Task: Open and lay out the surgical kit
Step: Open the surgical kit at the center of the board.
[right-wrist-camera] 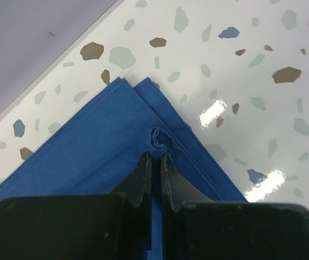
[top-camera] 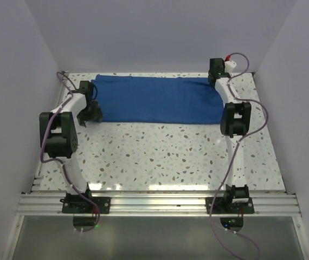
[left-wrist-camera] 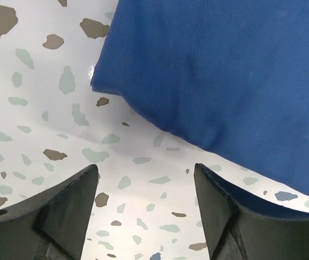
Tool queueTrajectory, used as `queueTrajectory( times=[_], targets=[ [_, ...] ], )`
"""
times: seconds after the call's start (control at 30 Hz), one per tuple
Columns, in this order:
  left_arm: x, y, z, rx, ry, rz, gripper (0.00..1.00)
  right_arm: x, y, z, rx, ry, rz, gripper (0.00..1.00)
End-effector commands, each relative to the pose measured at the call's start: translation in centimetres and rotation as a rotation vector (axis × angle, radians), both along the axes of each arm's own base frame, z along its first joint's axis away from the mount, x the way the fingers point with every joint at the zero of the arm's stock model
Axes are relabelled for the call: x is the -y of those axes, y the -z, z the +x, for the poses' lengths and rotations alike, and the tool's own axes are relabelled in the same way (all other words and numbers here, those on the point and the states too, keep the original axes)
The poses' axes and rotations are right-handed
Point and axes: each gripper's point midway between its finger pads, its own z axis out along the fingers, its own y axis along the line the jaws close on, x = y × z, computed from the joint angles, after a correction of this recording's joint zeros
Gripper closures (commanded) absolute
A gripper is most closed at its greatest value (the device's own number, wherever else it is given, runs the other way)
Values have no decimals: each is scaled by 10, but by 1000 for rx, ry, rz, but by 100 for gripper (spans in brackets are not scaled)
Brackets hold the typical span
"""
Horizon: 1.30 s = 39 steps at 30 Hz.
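Note:
The surgical kit shows as a folded royal-blue cloth wrap (top-camera: pixel 154 100) lying flat across the far side of the table. My left gripper (top-camera: pixel 92 112) hangs low at the wrap's left end. Its jaws are open (left-wrist-camera: pixel 146 173) over bare table, with the cloth's corner just ahead and to the left. My right gripper (top-camera: pixel 213 81) is at the wrap's far right corner. It is shut (right-wrist-camera: pixel 157 157) on a small bunched pinch of the cloth (right-wrist-camera: pixel 89 146) just inside the hemmed corner.
The speckled terrazzo tabletop (top-camera: pixel 160 157) stretches from the wrap to the rail at the near edge. Pale walls close in the back and both sides; the back wall's foot (right-wrist-camera: pixel 35 59) runs near the right gripper.

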Motion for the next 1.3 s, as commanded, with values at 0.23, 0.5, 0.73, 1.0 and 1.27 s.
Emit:
queueTrajectory(
  times=[0.23, 0.5, 0.73, 1.0, 1.27],
  targets=[
    [-9, -109, 21, 287, -77, 39, 4, -50, -161, -49, 208, -176, 108, 100],
    [-10, -173, -1, 438, -123, 31, 0, -155, -134, -197, 20, -485, 348, 100],
    [-13, -236, -22, 604, -178, 28, 0, -130, -145, -420, -101, -570, 304, 100],
    [-2, -256, -43, 666, -224, -30, 0, -54, -101, -544, -245, -378, 220, 4],
    [21, -247, -67, 637, -168, -49, 0, -46, -127, -525, -301, -326, 134, 2]
  ],
)
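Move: The right hand already pinches the drape's upper layer near its far right corner. The board's near edge, where the drape is taken, is some 59 cm back and 5 cm left of it; the folded drape's near right corner is about 27 cm straight back. From the open left hand, that spot on the board's edge is roughly 33 cm back and 60 cm right; the drape's near left corner is about 3 cm straight ahead. Right hand hauls the pinched drape about 50 cm back towards board's near edge, opens; left rises 25 cm. ##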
